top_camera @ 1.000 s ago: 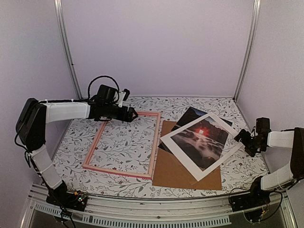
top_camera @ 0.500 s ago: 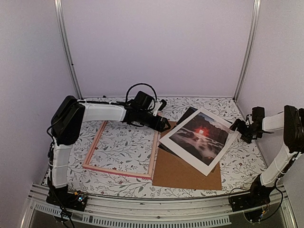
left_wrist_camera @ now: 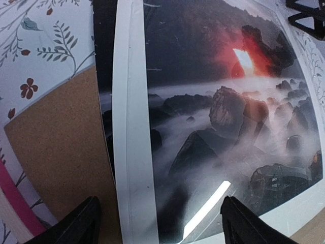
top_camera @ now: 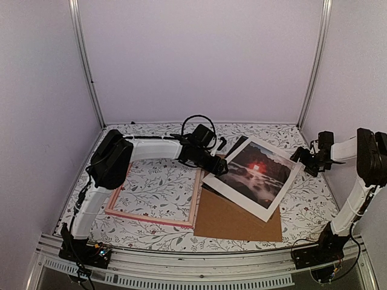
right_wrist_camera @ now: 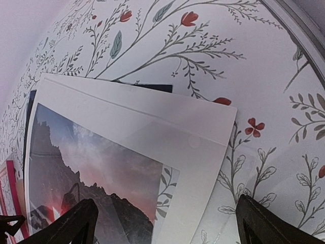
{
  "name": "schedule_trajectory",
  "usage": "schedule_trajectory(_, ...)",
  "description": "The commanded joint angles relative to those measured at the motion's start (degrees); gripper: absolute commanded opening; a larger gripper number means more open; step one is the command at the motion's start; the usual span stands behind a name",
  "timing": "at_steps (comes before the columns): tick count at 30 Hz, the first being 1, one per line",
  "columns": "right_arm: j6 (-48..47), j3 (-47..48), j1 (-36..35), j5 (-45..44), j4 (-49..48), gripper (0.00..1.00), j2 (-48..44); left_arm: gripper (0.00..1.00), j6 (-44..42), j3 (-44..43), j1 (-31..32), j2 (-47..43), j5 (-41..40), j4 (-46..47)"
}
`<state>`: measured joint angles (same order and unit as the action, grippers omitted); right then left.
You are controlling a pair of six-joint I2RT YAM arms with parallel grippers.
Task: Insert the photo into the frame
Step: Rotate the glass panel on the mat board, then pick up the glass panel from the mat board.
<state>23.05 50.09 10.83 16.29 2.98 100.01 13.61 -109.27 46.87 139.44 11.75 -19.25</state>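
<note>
The photo (top_camera: 257, 171), a dark misty rock landscape with a red sun, lies right of centre under a white mat (top_camera: 275, 200), and one dark corner (top_camera: 239, 145) sticks out at the back. The pink frame (top_camera: 197, 192) lies flat to its left with only tablecloth inside. My left gripper (top_camera: 220, 169) hangs open over the mat's left edge; the left wrist view shows the photo (left_wrist_camera: 213, 117) and the mat (left_wrist_camera: 129, 132) between its fingertips (left_wrist_camera: 84, 223). My right gripper (top_camera: 300, 158) stands open at the mat's right corner (right_wrist_camera: 203, 132), holding nothing.
A brown backing board (top_camera: 237, 219) lies under the mat and photo, reaching toward the front edge. A clear film (right_wrist_camera: 238, 168) seems to overlap the mat's corner. The floral tablecloth (top_camera: 151, 181) covers the table. Metal posts (top_camera: 84, 60) and lilac walls close in the back and sides.
My left arm has swung right, from the frame's back edge to the mat's left edge. The right gripper has moved back toward the mat's corner. Mat and photo have shifted slightly back-left.
</note>
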Motion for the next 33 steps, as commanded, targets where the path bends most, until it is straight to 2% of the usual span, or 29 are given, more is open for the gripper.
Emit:
schedule_trajectory(1,0.0,1.2,-1.5,1.6,1.9,0.99,3.1,0.82,0.5,-1.0,1.5,1.2,-1.7,-3.7)
schedule_trajectory(8,-0.3,3.5,-3.2,2.7,2.2,0.99,5.6,0.72,1.1,3.3,3.4,-0.7,1.2,-3.4)
schedule_trajectory(15,-0.7,3.8,-3.4,3.6,2.3,0.98,6.5,0.63,3.9,16.5,4.9,-7.8,3.4,1.7)
schedule_trajectory(19,-1.1,3.5,-3.7,3.5,2.5,0.98,6.5,0.61,4.4,24.6,6.3,-12.4,5.1,4.8)
schedule_trajectory(27,-1.2,0.5,-4.2,3.4,2.4,0.98,4.3,0.59,5.6,35.1,8.4,-20.6,11.1,9.8)
schedule_trajectory(33,-1.2,-4.1,-4.9,4.2,3.6,0.94,-0.6,0.65,5.1,32.2,8.1,-22.2,6.0,8.1)
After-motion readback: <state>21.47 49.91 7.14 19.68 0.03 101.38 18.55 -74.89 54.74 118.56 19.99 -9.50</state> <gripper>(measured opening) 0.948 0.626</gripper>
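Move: The glass panel, lying on the mat board, has its middle about 14 cm right and 2 cm back of the left hand, which is already low at the upper-left edge. From that hand, the brown backing board is some 7 cm right and 12 cm back, and the frame's middle about 24 cm left and 5 cm back. The panel's middle lies roughly 18 cm left and 7 cm back of the right hand. Closing partway, the left hand drags the panel's left side back about 15 cm; right shifts 4 cm left. ##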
